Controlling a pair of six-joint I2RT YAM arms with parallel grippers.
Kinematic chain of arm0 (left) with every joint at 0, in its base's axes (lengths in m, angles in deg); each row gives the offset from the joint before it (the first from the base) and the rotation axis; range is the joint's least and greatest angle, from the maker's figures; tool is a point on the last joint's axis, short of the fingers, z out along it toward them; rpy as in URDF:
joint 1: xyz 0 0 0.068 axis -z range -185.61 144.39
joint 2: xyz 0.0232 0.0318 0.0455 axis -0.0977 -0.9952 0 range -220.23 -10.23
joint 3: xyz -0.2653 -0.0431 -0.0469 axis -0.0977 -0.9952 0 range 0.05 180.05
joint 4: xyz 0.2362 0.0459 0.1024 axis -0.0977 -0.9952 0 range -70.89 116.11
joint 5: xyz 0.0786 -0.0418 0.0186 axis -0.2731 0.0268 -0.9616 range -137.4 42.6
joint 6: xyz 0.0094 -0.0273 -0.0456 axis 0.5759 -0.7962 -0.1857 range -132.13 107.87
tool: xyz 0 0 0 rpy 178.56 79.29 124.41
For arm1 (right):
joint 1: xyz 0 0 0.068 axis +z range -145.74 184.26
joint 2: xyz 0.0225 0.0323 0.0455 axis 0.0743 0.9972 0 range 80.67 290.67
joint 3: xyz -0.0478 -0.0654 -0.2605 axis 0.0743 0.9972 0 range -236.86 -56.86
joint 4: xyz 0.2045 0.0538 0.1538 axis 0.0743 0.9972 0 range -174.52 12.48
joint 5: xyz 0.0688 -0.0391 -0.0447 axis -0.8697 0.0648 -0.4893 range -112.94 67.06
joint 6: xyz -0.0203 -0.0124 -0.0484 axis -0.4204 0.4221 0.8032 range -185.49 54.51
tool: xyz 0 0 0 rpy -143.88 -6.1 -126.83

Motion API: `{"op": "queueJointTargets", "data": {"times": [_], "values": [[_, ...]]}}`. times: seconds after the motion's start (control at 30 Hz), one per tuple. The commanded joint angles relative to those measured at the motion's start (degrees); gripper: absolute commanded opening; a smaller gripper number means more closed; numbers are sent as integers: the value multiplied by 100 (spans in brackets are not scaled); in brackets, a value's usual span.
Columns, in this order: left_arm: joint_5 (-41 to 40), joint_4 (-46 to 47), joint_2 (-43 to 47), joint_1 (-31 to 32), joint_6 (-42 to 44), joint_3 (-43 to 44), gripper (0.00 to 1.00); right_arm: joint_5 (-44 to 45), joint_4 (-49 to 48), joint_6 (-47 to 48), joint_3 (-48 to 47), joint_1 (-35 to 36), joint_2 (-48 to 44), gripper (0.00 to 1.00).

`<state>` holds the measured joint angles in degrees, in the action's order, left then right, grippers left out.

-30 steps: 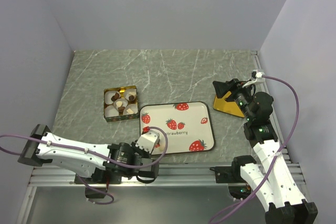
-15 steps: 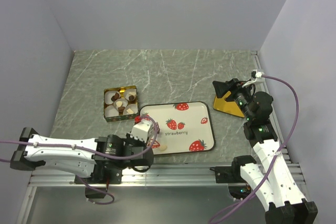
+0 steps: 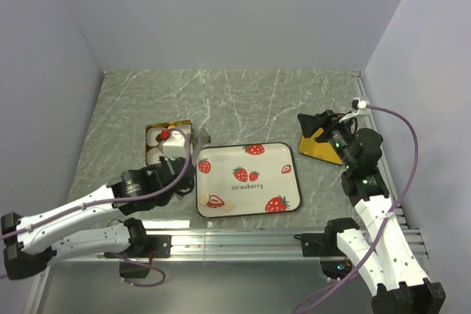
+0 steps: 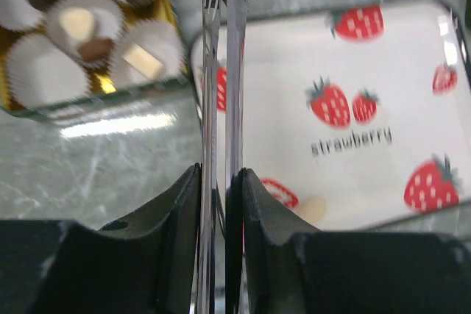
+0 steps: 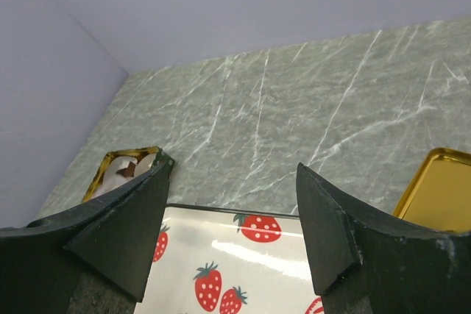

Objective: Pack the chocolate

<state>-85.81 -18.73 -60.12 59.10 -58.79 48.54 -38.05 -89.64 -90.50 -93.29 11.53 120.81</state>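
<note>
My left gripper [image 4: 221, 174] is shut on a pair of thin metal tongs [image 4: 235, 71]. In the top view this gripper [image 3: 188, 155] hovers at the right edge of the gold tin [image 3: 151, 129], and the tongs' tip [image 3: 202, 137] lies between tin and strawberry tray [image 3: 257, 185]. Whether the tip holds anything does not show. Chocolate sits in the tin's white paper cups: several brown pieces [image 4: 96, 49] and several cream ones [image 4: 143, 61]. Two cream chocolates lie on the tray [image 4: 294, 56] near its front-left corner. My right gripper [image 5: 232, 174] is open and empty, over at the right.
A gold lid [image 3: 322, 149] lies flat right of the tray, under my right gripper [image 3: 309, 124]; the right wrist view shows it [image 5: 441, 189] too. Grey walls close in the marble table on three sides. A metal rail [image 3: 243, 240] runs along the near edge.
My left arm has swung with the tongs from the tray's front-left corner, leftward and away, up to the gold tin. The right arm has stayed still.
</note>
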Motion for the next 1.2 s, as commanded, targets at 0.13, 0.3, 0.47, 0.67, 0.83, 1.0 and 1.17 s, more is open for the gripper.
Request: {"op": "queueJointTargets", "data": {"times": [0.13,0.3,0.47,0.67,0.83,1.0,1.17], "values": [[-148,415,427,-1327,623,82,29,-114,-314,14,-198,64,-6,76],[-325,124,357,-1996,455,117,29,-176,-340,-3,-181,56,-24,76],[-359,-165,392,-2296,350,231,30,-194,-375,-12,-163,64,-50,76],[-317,-53,603,-2717,507,223,30,-194,-393,-12,-181,82,-15,76],[-114,98,183,-3139,719,187,30,-159,-384,5,-181,99,-15,76],[308,291,-188,-3683,982,205,29,-123,-375,23,-190,117,-15,76],[527,467,-153,-3860,1131,135,29,-79,-384,41,-198,161,20,76]]}}
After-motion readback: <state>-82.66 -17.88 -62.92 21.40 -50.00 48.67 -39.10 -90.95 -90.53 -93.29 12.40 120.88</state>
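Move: The left hand already holds the fork tongs with a dark chocolate at their tips. It heads for the empty near-left paper cup of the box, about 9 cm ahead, 12 cm to its left and 16 cm below. The near-right cup with one white piece is some 10 cm ahead and 2 cm left; the middle cup 12 cm ahead and 7 cm left. The far-left cup stands 7 cm beyond the empty one. From the right hand the empty cup is about 57 cm left, 3 cm back, 28 cm below. Keeping the dark chocolate pinched in the fork tips, the left hand carries it clear of the tray and across the box towards its left side, about 14 cm left and 7 cm forward. It turns some 30 degrees counter-clockwise on the way; after a 2 cm rise early on, it ends by easing down about 3 cm and starting to tip the forks lower. The grip stays unchanged. ##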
